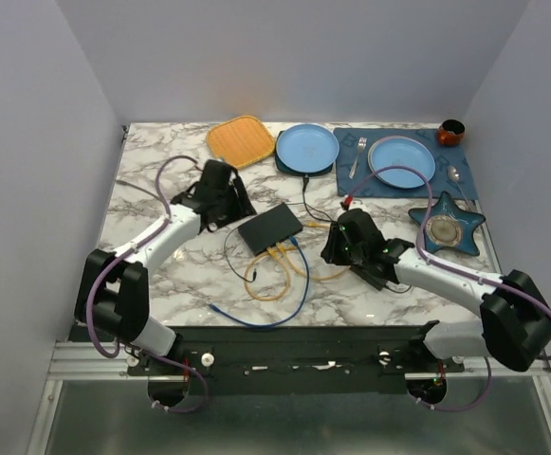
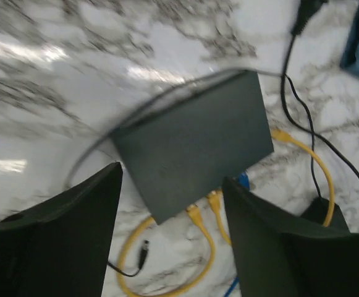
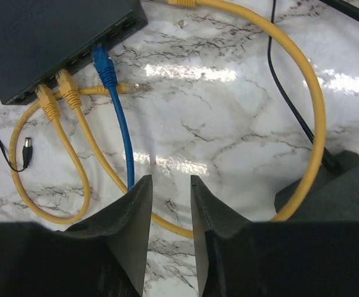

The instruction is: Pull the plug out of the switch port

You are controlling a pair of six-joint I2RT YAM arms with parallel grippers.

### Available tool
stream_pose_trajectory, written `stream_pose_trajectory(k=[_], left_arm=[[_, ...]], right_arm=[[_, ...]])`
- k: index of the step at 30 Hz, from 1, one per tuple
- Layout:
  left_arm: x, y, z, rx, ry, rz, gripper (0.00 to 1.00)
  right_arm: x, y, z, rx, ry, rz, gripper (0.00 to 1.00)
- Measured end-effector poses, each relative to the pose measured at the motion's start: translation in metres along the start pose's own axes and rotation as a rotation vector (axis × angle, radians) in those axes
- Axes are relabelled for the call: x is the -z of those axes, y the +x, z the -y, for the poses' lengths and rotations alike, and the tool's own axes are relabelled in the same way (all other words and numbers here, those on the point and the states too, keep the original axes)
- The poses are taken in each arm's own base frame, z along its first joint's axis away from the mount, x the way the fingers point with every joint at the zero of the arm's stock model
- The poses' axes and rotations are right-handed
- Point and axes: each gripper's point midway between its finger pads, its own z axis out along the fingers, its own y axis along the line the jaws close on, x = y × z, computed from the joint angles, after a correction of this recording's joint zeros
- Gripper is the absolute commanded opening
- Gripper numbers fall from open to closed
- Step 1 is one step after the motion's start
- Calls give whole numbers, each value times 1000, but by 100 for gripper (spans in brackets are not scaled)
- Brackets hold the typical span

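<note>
The switch (image 1: 269, 227) is a flat black box at the table's middle, also in the left wrist view (image 2: 191, 148) and the right wrist view (image 3: 49, 37). A blue plug (image 3: 103, 65) and two yellow plugs (image 3: 46, 99) sit in ports on its near edge. My left gripper (image 1: 237, 204) is open, hovering over the switch's left end, its fingers astride the near corner (image 2: 172, 173). My right gripper (image 1: 337, 245) is slightly open and empty (image 3: 170, 178), above the marble right of the plugs, with the blue cable (image 3: 126, 154) beside its left finger.
A black power brick (image 3: 333, 185) lies under the right wrist. A loose black barrel plug (image 3: 26, 150) and a loose yellow cable end (image 3: 133, 88) lie near the ports. At the back are an orange tray (image 1: 241, 139), a blue plate (image 1: 307, 147) and a placemat (image 1: 465, 175), and at the right side is a star dish (image 1: 446, 227).
</note>
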Motion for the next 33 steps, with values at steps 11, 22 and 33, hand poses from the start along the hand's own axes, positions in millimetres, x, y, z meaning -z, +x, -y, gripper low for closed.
stream_pose_trajectory(k=[11, 22, 33], left_arm=[[-8, 101, 5, -45, 72, -168, 13], [3, 117, -22, -51, 40, -158, 0], [-7, 114, -47, -14, -29, -172, 0]], right_arm=[[-47, -2, -18, 26, 1, -79, 21], [-58, 38, -42, 75, -33, -185, 18], [-65, 44, -96, 100, -103, -212, 18]])
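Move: The right hand aims at the blue plug, about 8 cm to its left, 5 cm ahead and 6 cm below. The nearest yellow plug sits 3 cm left of the blue plug and 2 cm nearer the base; a loose yellow plug lies 5 cm left of this hand and 3 cm ahead. The left hand heads down to the switch, whose middle is 10 cm right, level with it and 11 cm below; the barrel plug lies 5 cm right and 13 cm back. Leftward some 12 cm goes the right hand, first also forward, then back and down about 5 cm, turning slightly counter-clockwise as its fingers narrow around the blue cable behind the plug and carry it along. The left hand pulls back about 9 cm and sinks 8 cm, first right, then partly left, closing its wide-open fingers empty beside the switch's near left corner. ##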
